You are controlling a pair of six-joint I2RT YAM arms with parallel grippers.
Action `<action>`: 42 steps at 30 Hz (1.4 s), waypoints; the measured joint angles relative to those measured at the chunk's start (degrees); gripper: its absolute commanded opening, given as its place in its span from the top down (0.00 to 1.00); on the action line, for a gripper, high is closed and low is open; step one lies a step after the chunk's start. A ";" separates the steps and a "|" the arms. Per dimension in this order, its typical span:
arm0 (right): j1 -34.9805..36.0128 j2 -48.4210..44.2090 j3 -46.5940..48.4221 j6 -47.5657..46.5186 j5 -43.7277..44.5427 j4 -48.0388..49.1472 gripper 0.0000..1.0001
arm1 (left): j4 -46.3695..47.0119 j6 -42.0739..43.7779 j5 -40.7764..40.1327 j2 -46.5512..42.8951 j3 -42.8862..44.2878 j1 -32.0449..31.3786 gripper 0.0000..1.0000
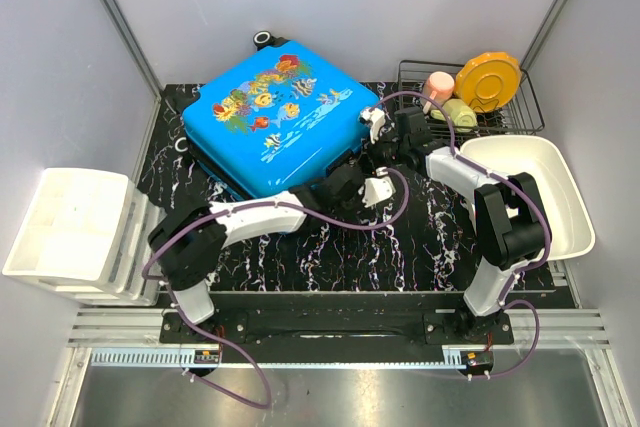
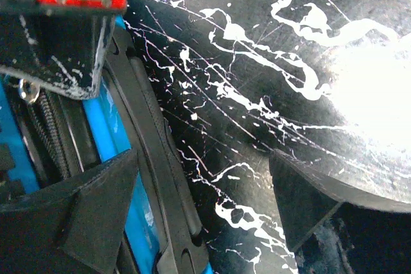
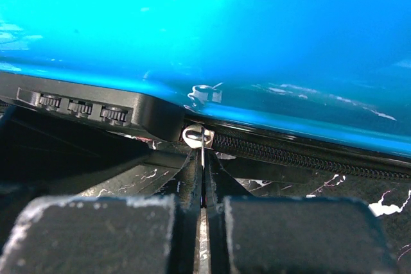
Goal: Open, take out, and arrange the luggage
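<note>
The luggage (image 1: 270, 117) is a bright blue hard-shell suitcase with a fish print. It lies flat and closed on the black marbled table (image 1: 430, 232). My right gripper (image 1: 370, 139) is at its right-hand edge, shut on the metal zipper pull (image 3: 203, 138). In the right wrist view the pull stands pinched between the fingers of the right gripper (image 3: 204, 158), just below the blue shell (image 3: 225, 36) and next to the combination lock (image 3: 77, 104). My left gripper (image 1: 347, 185) is at the suitcase's right-hand edge too. It stands open (image 2: 202, 158) over the tabletop, with the blue edge and black trim (image 2: 106, 126) beside its left finger.
A stack of white bins (image 1: 75, 232) stands at the left edge. A white tub (image 1: 575, 209) sits on the right. Behind it, a wire rack (image 1: 522, 117) holds an orange plate (image 1: 488, 80), a pink cup (image 1: 437, 85) and a green item (image 1: 458, 112).
</note>
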 measured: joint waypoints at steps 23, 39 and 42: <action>-0.07 -3.82 -3.65 -5.35 0.57 -1.33 1.00 | -1.09 1.95 6.49 -6.95 -6.78 3.54 1.00; -6.67 -7.85 -5.97 -17.49 -2.54 -11.78 1.00 | -4.66 20.39 11.67 -30.03 -27.08 3.10 1.00; -8.04 -5.01 -3.08 -19.50 -4.11 -12.76 1.00 | -4.81 22.82 12.07 -29.99 -27.23 3.10 1.00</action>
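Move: The suitcase handle lies only about 2 cm ahead, 1 cm left and 1 cm below the open left fingers. From the same hand, the zipper pull is some 6 cm ahead, 1 cm right and 3 cm higher. The right gripper already pinches that pull, about 1 cm left of and level with its hand point; from there the suitcase's right corner is roughly 10 cm ahead and 2 cm right, and the combination lock about 2 cm back and 4 cm left. Ease the left gripper forward about 2 cm, shut it on the handle, then drag the handle back and left, some 10 cm each way, turning the wrist about 20 degrees clockwise. Keep the right gripper pinched on the zipper pull: give back about 4 cm as the suitcase swings, then go some 5 cm right, around the suitcase's right corner, easing forward again at the end. ##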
